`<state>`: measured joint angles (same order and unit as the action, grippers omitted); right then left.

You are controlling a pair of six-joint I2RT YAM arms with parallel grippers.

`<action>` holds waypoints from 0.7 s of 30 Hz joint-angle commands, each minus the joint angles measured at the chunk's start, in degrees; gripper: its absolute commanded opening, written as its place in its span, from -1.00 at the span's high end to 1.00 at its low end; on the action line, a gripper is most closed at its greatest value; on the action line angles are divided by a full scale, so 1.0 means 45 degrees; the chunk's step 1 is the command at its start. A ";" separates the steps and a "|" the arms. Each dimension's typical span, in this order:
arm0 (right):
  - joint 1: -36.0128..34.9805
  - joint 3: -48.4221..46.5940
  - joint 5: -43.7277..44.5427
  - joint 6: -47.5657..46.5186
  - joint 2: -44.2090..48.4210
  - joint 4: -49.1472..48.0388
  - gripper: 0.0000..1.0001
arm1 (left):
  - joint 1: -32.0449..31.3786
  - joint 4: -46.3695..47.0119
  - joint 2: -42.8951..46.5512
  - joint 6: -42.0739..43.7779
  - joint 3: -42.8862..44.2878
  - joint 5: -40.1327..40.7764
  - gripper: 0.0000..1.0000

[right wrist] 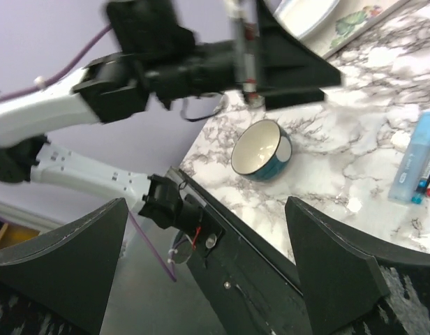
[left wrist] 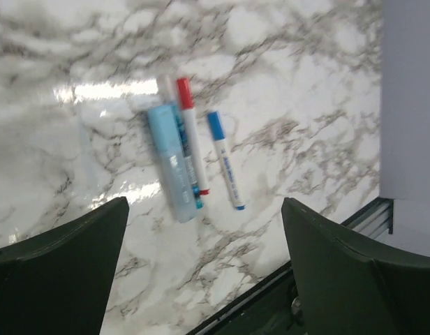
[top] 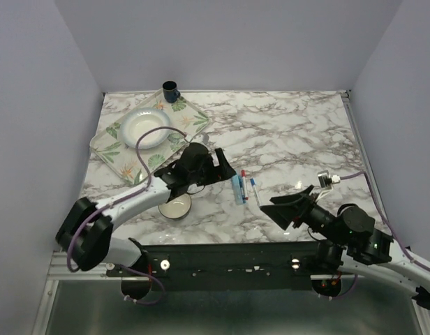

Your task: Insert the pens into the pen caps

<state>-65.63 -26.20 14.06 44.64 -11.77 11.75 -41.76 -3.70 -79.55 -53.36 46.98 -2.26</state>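
Four pens lie side by side on the marble table [top: 292, 132], between the two arms. The thick light blue pen [left wrist: 172, 162] is on the left, touching a thin blue pen beside a thin white pen with a red cap [left wrist: 190, 132]. A thin white pen with a dark blue cap [left wrist: 224, 159] lies slightly apart on the right. I cannot tell a separate cap on the light blue pen. My left gripper [left wrist: 201, 272] hovers open just left of the pens [top: 243, 187], holding nothing. My right gripper [top: 288, 202] is open and empty to their right, and its view catches the light blue pen [right wrist: 414, 157].
A small teal bowl [top: 175, 206] with a white inside sits near the front edge under the left arm. A leaf-patterned tray [top: 194, 118] with a white plate [top: 144, 128] stands at the back left. A dark cup [top: 170, 89] stands behind it.
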 commanded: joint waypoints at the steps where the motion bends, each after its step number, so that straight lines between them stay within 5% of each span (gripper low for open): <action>1: -0.0026 -0.2161 0.1852 0.0255 -0.0976 0.1995 -1.00 | -0.0056 -0.1324 0.2731 0.3337 0.1374 0.1246 -0.97; 7: -0.0045 -0.4059 0.4236 -0.0075 -0.2284 0.3951 -1.00 | -0.0056 -0.0685 0.5955 0.5840 0.1475 -0.0549 -0.98; 14: -0.0045 -0.5388 0.5427 -0.1579 -0.2911 0.3796 -1.00 | -0.0056 0.1271 0.8982 0.5532 -0.0360 -0.1567 -0.98; 21: -0.0065 -0.5975 0.5859 -0.2088 -0.3204 0.3426 -1.00 | -0.0056 0.1527 0.9747 0.5589 -0.1104 -0.1841 -0.98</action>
<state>-65.63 -51.18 36.32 37.82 -25.36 26.89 -41.76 1.26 -36.97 -29.74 42.61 -8.34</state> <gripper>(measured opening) 0.998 0.988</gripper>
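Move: The fat pale-blue marker lies just below the left hand, about 1 cm ahead, 4 cm right and 10 cm down. At table height, from the left hand, the red-capped pen is 2 cm ahead and 6 cm right; the blue-capped pen is level and 10 cm right. From the right hand the marker is roughly 16 cm ahead, 11 cm left and 25 cm down, the blue-capped pen 14 cm ahead and 5 cm left. Open and empty, the left hand rises 22 cm off the marker, tilting upward; the right rises 8 cm, swinging clockwise. ##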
